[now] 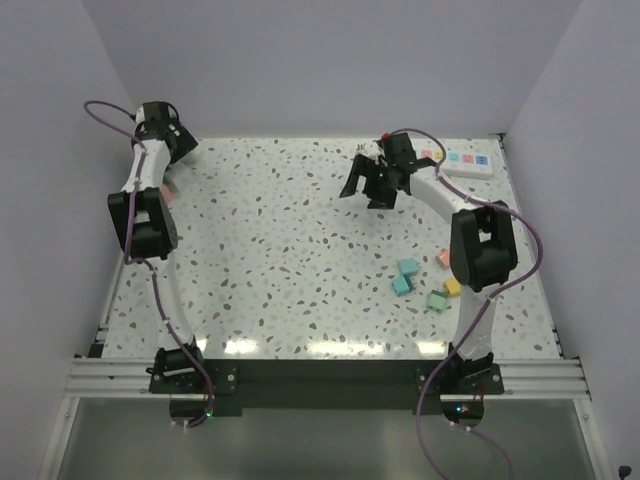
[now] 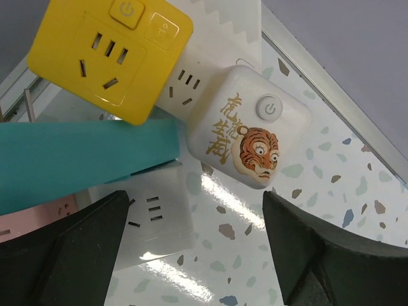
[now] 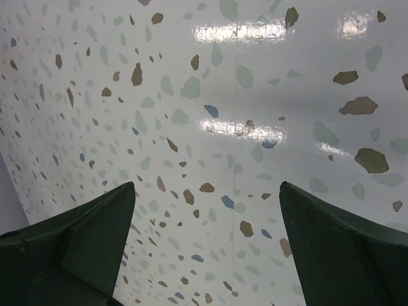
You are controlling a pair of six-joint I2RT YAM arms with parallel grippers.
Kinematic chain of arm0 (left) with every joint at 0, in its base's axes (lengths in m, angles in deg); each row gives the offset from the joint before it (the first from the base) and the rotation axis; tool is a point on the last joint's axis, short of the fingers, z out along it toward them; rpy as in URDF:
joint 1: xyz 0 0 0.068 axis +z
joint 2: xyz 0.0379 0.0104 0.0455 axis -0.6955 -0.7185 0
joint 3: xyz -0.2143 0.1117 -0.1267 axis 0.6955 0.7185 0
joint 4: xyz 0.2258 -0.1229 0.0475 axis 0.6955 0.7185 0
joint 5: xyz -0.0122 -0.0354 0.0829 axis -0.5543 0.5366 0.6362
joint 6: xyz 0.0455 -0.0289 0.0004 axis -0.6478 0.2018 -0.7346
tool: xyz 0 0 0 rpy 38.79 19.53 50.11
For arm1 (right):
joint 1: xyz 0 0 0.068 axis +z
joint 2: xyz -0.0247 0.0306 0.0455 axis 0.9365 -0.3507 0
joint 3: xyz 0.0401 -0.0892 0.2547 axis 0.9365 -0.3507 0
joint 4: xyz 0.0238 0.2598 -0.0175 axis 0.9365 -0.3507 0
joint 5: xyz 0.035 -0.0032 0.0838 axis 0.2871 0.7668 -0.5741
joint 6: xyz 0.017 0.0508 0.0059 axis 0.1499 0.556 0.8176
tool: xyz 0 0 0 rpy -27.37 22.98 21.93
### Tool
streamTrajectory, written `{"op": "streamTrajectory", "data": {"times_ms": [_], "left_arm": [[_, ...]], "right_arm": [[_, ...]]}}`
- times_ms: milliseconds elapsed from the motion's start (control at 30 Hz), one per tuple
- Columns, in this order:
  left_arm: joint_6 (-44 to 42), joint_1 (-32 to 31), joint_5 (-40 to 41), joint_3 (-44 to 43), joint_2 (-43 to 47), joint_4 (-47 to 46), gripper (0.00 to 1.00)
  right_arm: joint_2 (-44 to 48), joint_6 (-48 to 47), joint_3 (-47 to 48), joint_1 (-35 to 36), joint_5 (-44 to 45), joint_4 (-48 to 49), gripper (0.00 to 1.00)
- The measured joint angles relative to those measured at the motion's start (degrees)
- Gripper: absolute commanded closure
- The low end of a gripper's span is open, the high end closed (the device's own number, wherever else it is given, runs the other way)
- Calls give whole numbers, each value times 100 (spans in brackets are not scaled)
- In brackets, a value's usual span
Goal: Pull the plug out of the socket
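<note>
The socket (image 1: 467, 163), a white oblong strip with pink and blue marks on its face, lies at the table's back right corner. Its left end is hidden behind my right arm, and no plug shows on it in any view. My right gripper (image 1: 372, 186) hangs open just left of the strip; in the right wrist view only bare speckled table lies between its fingers (image 3: 207, 242). My left gripper (image 1: 168, 135) is at the far left edge, open (image 2: 197, 248), with a cluster of socket cubes before its fingers.
Under the left wrist sits a cluster of socket cubes: a yellow one (image 2: 108, 54), a white one with a tiger face (image 2: 252, 127), a teal block (image 2: 83, 159) and a flat white piece (image 2: 156, 220). Small coloured blocks (image 1: 405, 277) lie near the right arm.
</note>
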Motion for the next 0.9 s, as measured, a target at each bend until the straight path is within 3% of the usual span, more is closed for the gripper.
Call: {"op": "streamTrajectory", "data": {"times_ms": [533,900], "left_arm": [[693,-448,1082,782,459,824,9],[1051,-407,1480,245,-271,938,11]], "right_arm": [[-192,0,2,-238,-107,-66,2],[-343,9,2,-365,-361,-72,2]]}}
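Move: The small white slotted cube lies almost beneath the left hand: about 2 cm back, 2 cm left and 6 cm below. The white tiger block stands roughly 7 cm ahead and 1 cm left of this hand, the teal block level with it and some 9 cm left, the pink cube about 7 cm back and 8 cm left, all at a similar depth. From the right hand the white cube is roughly 50 cm left, 12 cm ahead and 7 cm lower. Towards the white cube's near side the left hand first draws back about 5 cm and a little right, then sinks, easing slightly forward and left; it ends some 6 cm lower. The wide-open fingers tip more steeply down and swing counter-clockwise, each by some 10-15 degrees, lining up with the cube. Over bare table, the open right hand drifts a couple of centimetres down and right. ##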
